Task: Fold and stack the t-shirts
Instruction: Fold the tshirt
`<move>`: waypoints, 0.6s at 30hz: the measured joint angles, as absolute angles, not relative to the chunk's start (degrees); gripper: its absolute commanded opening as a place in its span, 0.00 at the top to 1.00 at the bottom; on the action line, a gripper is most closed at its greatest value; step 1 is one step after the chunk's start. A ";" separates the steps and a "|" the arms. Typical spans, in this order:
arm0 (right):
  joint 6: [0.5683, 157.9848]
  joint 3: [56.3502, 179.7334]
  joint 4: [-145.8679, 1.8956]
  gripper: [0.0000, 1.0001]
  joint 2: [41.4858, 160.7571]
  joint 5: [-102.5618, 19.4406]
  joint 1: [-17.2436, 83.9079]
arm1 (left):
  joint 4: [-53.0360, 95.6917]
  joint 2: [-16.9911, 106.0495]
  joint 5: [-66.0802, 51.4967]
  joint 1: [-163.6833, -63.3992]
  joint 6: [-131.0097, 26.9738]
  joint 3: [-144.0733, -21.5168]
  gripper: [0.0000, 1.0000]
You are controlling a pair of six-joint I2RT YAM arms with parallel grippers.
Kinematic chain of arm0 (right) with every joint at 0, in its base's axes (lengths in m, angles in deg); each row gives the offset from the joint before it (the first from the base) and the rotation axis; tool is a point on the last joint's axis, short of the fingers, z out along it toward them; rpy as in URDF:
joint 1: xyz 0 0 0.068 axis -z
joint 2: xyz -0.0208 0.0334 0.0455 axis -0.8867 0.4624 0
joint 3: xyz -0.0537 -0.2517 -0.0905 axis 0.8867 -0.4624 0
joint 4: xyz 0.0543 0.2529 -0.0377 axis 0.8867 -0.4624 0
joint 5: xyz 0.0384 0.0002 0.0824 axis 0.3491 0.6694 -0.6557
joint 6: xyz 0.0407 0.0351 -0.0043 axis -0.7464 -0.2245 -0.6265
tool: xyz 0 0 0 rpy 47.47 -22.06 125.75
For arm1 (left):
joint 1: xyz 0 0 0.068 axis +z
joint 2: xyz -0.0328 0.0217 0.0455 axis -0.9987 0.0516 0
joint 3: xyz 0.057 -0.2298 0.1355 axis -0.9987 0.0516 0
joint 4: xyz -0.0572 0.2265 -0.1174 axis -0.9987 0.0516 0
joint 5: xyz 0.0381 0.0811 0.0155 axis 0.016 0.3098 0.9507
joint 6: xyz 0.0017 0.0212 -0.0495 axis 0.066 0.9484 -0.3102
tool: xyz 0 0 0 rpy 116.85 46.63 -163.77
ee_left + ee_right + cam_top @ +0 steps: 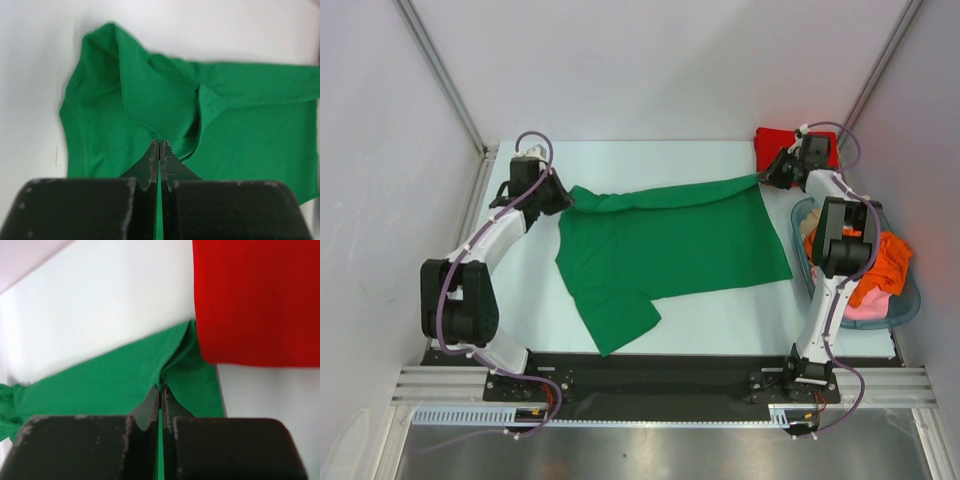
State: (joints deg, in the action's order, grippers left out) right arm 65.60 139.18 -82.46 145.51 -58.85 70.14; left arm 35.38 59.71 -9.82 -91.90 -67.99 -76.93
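Note:
A bright green t-shirt [670, 245] lies spread across the middle of the white table, one sleeve pointing toward the near edge. My left gripper [563, 197] is shut on the green shirt [230, 125] at its far left corner, cloth pinched between the fingertips [159, 145]. At the far right corner my right gripper [765, 177] is shut on the same shirt [115, 385], its tips [160, 389] nipping a fold. The far edge is lifted and folded toward me between the two grippers. A folded red t-shirt [775, 147] [255, 300] lies at the far right corner of the table.
A pale blue basket [910, 300] stands at the table's right edge, holding orange [890, 258] and pink [868, 308] garments. White walls and metal frame posts enclose the table on the left, back and right.

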 measured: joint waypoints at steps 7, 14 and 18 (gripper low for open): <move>66.71 129.89 -82.51 1.00 142.17 -58.32 70.12 | 37.56 59.71 -8.29 -91.90 -67.97 -74.11 1.00; 67.83 128.10 -83.69 1.00 142.04 -56.47 70.14 | 37.78 59.71 -6.69 -91.90 -67.97 -73.48 1.00; 68.27 126.63 -83.58 1.00 141.38 -55.13 70.14 | 37.89 59.71 -5.75 -91.90 -67.97 -73.13 1.00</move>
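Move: The green t-shirt's spread body has its middle roughly 15 cm back and 27 cm to the left of the right hand, some 8 cm below; from the higher left hand it is about 2 cm back, 28 cm right and 15 cm down. The red folded cloth is about 10 cm ahead and 12 cm right of the right hand, the laundry tub 19 cm back and 24 cm right of it. The green sleeve lies 19 cm back and 15 cm right of the left hand. The green t-shirt's lifted far edge is brought down over its own body: the right hand, still pinching its side, goes back and down about 5 cm each way, quick at first, then easing, away from the red cloth. The left hand, staying shut at the other side, sinks some 4 cm and eases back. Both tip their fingers slightly more downward. ##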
